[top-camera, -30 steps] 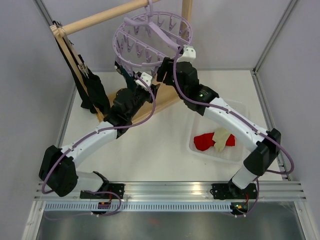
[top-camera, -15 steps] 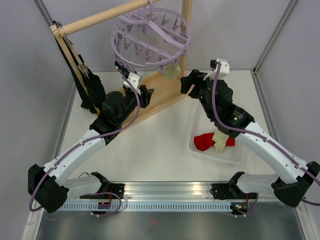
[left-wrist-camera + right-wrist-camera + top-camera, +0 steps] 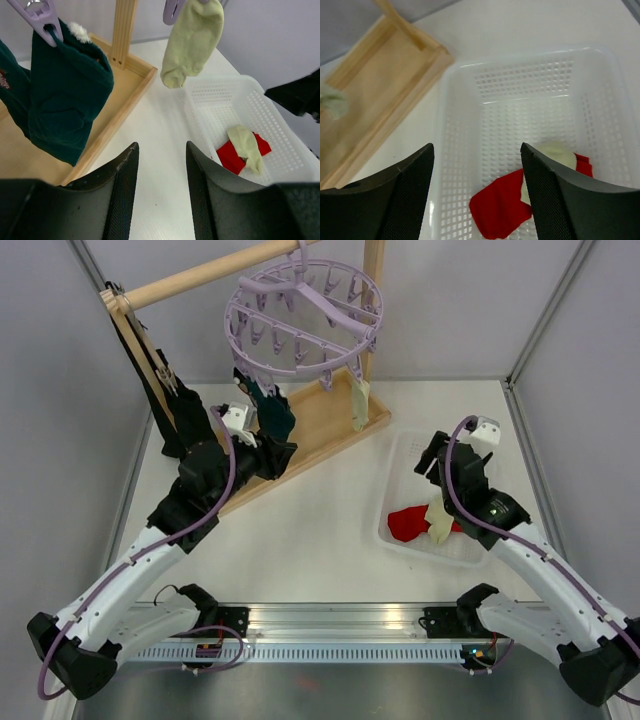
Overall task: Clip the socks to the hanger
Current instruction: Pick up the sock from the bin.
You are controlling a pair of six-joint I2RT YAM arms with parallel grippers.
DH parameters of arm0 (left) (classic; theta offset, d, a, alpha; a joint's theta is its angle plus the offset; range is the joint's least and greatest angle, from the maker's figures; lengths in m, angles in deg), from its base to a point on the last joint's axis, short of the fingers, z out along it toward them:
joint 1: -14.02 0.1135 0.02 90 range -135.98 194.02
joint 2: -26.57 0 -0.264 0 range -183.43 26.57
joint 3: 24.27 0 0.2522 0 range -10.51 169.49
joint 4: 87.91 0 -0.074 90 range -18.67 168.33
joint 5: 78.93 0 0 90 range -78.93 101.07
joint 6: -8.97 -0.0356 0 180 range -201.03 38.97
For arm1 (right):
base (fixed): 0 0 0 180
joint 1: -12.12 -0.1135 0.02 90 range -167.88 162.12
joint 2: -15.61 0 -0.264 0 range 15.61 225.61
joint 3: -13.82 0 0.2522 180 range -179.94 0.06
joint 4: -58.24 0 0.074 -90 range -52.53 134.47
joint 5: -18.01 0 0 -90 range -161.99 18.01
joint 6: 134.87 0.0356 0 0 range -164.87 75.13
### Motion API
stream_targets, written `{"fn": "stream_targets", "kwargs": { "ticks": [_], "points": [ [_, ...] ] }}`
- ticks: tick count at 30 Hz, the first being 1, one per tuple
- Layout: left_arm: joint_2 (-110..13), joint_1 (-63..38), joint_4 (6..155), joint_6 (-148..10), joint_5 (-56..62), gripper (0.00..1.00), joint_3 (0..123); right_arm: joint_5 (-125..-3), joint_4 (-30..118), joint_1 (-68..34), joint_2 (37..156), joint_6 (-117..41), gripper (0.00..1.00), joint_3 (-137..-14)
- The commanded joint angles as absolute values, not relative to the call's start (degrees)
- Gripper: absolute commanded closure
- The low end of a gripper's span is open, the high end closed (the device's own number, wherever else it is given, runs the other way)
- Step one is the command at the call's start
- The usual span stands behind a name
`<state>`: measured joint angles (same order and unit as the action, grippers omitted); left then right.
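Note:
The lavender hanger (image 3: 303, 315) hangs from the wooden pole. Dark teal socks (image 3: 272, 410) (image 3: 65, 105) and one cream sock (image 3: 359, 405) (image 3: 192, 42) dangle from its clips. A red sock (image 3: 408, 524) (image 3: 502, 207) and a second cream sock (image 3: 438, 520) (image 3: 555, 152) lie in the white basket (image 3: 475, 545). My left gripper (image 3: 280, 455) (image 3: 161, 147) is open and empty, beside the teal socks. My right gripper (image 3: 428, 455) (image 3: 477, 147) is open above the basket's far end, with nothing between its fingers.
The wooden rack's base (image 3: 320, 430) lies diagonally across the table's back. Its upright post (image 3: 373, 270) rises just behind the hanger. A long black cloth (image 3: 175, 415) hangs at the rack's left end. The basket (image 3: 280, 115) (image 3: 450, 100) sits right of centre.
Both arms have drawn back from the hanger. The right gripper opened and moved down and right over the basket. The cream sock now hangs free from a clip. The left gripper moved left and nearer.

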<state>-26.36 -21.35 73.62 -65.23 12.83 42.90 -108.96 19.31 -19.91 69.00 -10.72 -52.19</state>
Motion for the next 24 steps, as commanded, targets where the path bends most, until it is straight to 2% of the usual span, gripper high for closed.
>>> {"fn": "stream_targets", "kwargs": {
  "ticks": [1, 5, 11, 18, 21, 24],
  "points": [
    [-26.1, -21.4, 69.6, -61.6, 9.0, 0.52, 45.3, -105.2, 20.0, -13.5, 73.0, -9.3, 0.25, -49.3],
    [-25.4, -21.4, 67.8, -62.0, 8.0, 0.51, 47.6, -98.1, 23.5, -3.9, 79.1, -10.0, 0.30, -45.7],
    [-23.6, -21.5, 67.1, -61.9, 6.8, 0.50, 46.5, -90.7, 29.8, 6.4, 82.1, -11.2, 0.33, -39.7],
    [-24.5, -21.4, 67.8, -61.8, 6.4, 0.51, 45.6, -87.9, 34.3, 8.1, 87.8, -12.0, 0.38, -37.4],
    [-24.8, -21.4, 67.8, -61.8, 6.5, 0.51, 45.2, -87.3, 35.5, 8.1, 89.9, -12.2, 0.42, -36.9],
    [-25.0, -21.4, 67.8, -61.9, 6.8, 0.51, 45.0, -86.8, 36.6, 8.1, 90.7, -12.3, 0.50, -36.2]
  ]
}}
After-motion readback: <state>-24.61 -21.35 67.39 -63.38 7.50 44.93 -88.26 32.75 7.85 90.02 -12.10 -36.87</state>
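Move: The cream sock in the bin lies about 7 cm to the right hand's right, 3 cm nearer the base and some 23 cm below. The red sock runs underneath it, its middle roughly 4 cm right of the hand, 3 cm back and equally low; the bin's own middle is about 6 cm right and 3 cm ahead, 22 cm below. From the left hand the same cream sock is some 38 cm to the right, about level forward, and 31 cm below. The right hand drops about 19 cm into the bin towards the cream sock while swinging some 9 cm to its right, nearly all of that sideways travel in the first half, and ends with its fingertips close over the sock's far end. On the way the wrist tips the fingers about 25 degrees further down and turns slightly clockwise, and the fingers narrow from wide to about half open without closing on the cloth, while the left hand eases back a couple of centimetres. ##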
